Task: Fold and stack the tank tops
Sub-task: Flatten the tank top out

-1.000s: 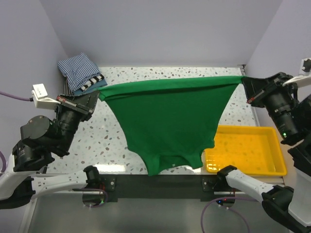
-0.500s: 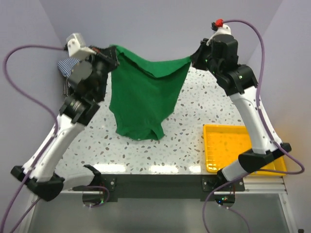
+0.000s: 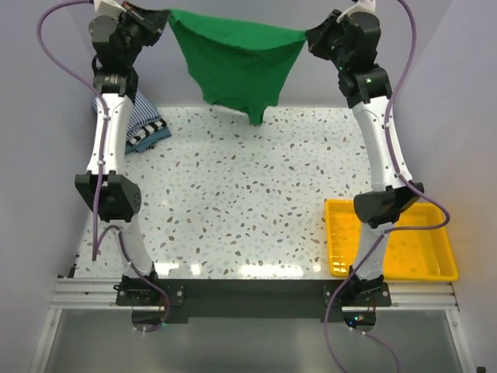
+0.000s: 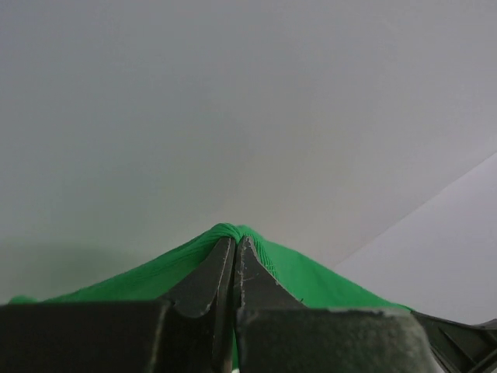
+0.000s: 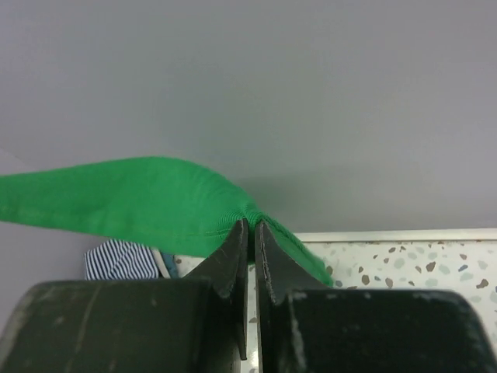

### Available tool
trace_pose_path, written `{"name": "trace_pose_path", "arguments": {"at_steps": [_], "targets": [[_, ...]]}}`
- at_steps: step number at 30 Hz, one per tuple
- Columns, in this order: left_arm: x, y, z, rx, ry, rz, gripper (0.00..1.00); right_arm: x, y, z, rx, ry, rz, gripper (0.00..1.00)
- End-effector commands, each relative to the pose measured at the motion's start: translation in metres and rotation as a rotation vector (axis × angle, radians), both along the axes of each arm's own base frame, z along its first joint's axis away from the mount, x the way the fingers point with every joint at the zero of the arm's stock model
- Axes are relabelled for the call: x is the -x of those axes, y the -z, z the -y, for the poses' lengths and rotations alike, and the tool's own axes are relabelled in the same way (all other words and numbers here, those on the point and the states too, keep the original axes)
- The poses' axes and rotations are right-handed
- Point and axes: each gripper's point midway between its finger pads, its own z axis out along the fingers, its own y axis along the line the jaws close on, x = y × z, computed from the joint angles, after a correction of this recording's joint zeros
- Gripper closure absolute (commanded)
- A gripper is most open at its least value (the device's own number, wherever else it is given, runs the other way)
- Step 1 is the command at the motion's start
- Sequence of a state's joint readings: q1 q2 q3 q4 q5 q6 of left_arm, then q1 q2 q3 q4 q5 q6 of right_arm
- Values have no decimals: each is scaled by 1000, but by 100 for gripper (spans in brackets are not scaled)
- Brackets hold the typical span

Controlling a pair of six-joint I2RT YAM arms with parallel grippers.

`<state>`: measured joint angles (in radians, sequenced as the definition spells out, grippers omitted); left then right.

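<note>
A bright green tank top (image 3: 237, 66) hangs in the air at the far end of the table, stretched between both arms. My left gripper (image 3: 165, 15) is shut on its left corner, and my right gripper (image 3: 308, 37) is shut on its right corner. The cloth sags between them and tapers to a point just above the back edge of the table. In the left wrist view green cloth (image 4: 233, 233) bunches over the closed fingertips. The right wrist view shows the same pinch on green fabric (image 5: 155, 198). A folded pile with a blue-and-white striped top (image 3: 144, 116) lies at the back left.
A yellow plastic tray (image 3: 392, 264) sits at the front right, by the right arm's lower link. The pile at the back left also shows black-and-white stripes and a teal edge (image 3: 151, 138). Both arms reach tall toward the purple back wall.
Both arms have reached far back, carrying the green tank top with them. The grippers came closer together, so the cloth hangs narrower than before.
</note>
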<state>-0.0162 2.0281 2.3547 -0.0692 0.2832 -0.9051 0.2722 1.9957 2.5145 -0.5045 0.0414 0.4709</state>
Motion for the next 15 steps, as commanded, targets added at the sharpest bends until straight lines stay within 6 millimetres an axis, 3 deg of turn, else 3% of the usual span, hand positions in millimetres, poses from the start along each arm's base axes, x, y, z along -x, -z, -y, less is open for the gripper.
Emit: {"name": "trace_pose_path", "arguments": {"at_steps": [1,2,3,4,5,6,7,8,9,10,11,12,13,14,15], "targets": [[36,-34,-20,29,99,116,100,20,-53,13,-57,-13,144,100],[48,-41,-24,12,85,147,100,14,-33,13,-50,-14,95,100],[46,-30,-26,9,77,123,100,15,-22,9,-47,-35,66,100],[38,3,-28,11,72,50,100,21,-17,9,-48,-48,46,100],[39,14,-28,10,74,30,100,16,24,5,-33,-60,-46,100],[40,48,-27,17,75,-40,100,18,42,3,-40,-69,-95,100],[42,61,-29,22,69,-51,100,31,49,1,-46,-93,-123,100],[45,78,-28,35,65,-81,100,33,108,0,-32,-93,-255,100],[54,128,-27,73,65,-186,100,41,133,-1,-53,-96,-319,100],[61,147,-26,92,68,-208,100,55,139,1,-70,-101,-327,100],[76,158,-23,132,75,-235,100,70,204,2,-60,-93,-466,100],[92,228,-20,164,71,-376,100,81,227,4,-74,-88,-519,100],[103,247,-19,179,65,-395,100,93,251,5,-75,-84,-576,100],[121,260,-16,192,58,-420,100,119,297,8,-73,-81,-687,100],[144,320,-21,208,4,-549,100,130,317,11,-74,-78,-731,100]]}}
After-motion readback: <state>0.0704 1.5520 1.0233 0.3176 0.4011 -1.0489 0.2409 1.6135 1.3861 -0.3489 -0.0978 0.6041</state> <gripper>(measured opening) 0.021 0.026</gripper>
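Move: The open patch of table meant for the tank top lies between and below the raised hands: about 12 cm back, 16 cm right and 50 cm below the left hand, or some 8 cm back, 16 cm left and 47 cm below the right. The folded stack stands roughly 23 cm left of the left hand and 2 cm farther out, 48 cm down; the yellow bin is about 39 cm back, 27 cm right and 45 cm below the right hand. Down and somewhat back, gathering speed, both hands swing the green tank top towards the open table, dropping about 28 cm and drawing back some 10 cm. The left hand first pulls some 5 cm left, then gives back more than half of it. Both wrists tip nose-down by 30 to 35 degrees, and the shut fingers keep pinching the cloth's two corners. ##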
